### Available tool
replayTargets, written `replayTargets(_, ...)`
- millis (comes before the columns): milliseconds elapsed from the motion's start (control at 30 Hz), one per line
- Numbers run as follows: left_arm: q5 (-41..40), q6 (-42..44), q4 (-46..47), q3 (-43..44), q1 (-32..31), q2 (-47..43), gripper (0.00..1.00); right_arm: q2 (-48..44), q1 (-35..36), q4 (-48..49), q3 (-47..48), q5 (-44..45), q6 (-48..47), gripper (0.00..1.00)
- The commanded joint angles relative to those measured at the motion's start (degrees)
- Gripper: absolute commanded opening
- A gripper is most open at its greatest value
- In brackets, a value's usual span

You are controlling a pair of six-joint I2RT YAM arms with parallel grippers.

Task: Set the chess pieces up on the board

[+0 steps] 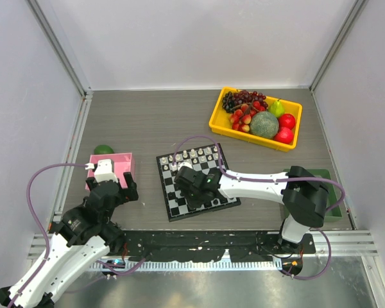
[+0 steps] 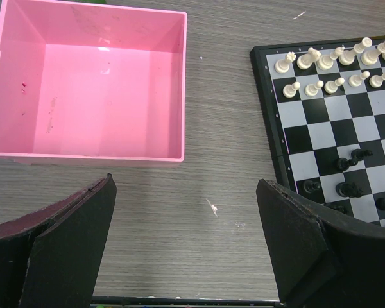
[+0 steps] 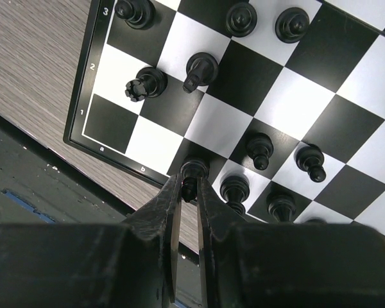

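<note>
The board (image 1: 169, 212) lies at the table's middle, its checks also filling the right wrist view (image 3: 224, 122). White chess pieces (image 1: 192, 156) stand in two rows on its far side, seen again in the left wrist view (image 2: 321, 61). Several black pieces (image 3: 202, 67) stand on the near rows. My right gripper (image 3: 189, 187) is shut on a black piece (image 3: 194, 171) standing on a dark square in the board's nearest row, by the edge. My left gripper (image 2: 185, 181) hangs open at the pink tray's near edge, holding nothing.
An empty pink tray (image 2: 90, 154) sits left of the board, with a green object (image 1: 103, 149) behind it. A yellow bin (image 1: 215, 119) of fruit stands at the back right. A dark green block (image 1: 326, 177) lies at the right edge.
</note>
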Motion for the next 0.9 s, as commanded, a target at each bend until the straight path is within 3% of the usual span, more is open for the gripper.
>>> replayTargets(0,-0.8,0.4,2.2,0.0,-0.1,-0.4,0.99,1.0,0.5,1.2,1.9,-0.1,0.1,0.2)
replayTargets(567,-0.8,0.4,2.3,0.1,-0.2,-0.3,0.99,-3.3,0.6,-1.8,5.5,0.6,-1.2,0.35)
replayTargets(867,-0.8,0.4,2.3,0.1,-0.1,-0.3,0.99,-4.6,-0.3,-5.6,10.1,7.6,-2.8,0.41)
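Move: My right fingers are still closed on a black piece whose middle is roughly 2 cm below them, on the third square from the left in the board's nearest row. The rook is about 2 cm ahead and 5 cm left, the large-headed black piece 4 cm ahead and 3 cm left, and the next near-row piece 3 cm right and 1 cm ahead, all 2 cm down. From my left hand the held piece is some 22 cm right, 3 cm back and 12 cm lower. I open my right fingers to about twice their gap, letting go of the black piece while my hand stays low, easing only about half a centimetre left. Then I lift clear of its head, rising some 5 cm and drifting forward and a little left with the fingers still spreading. ##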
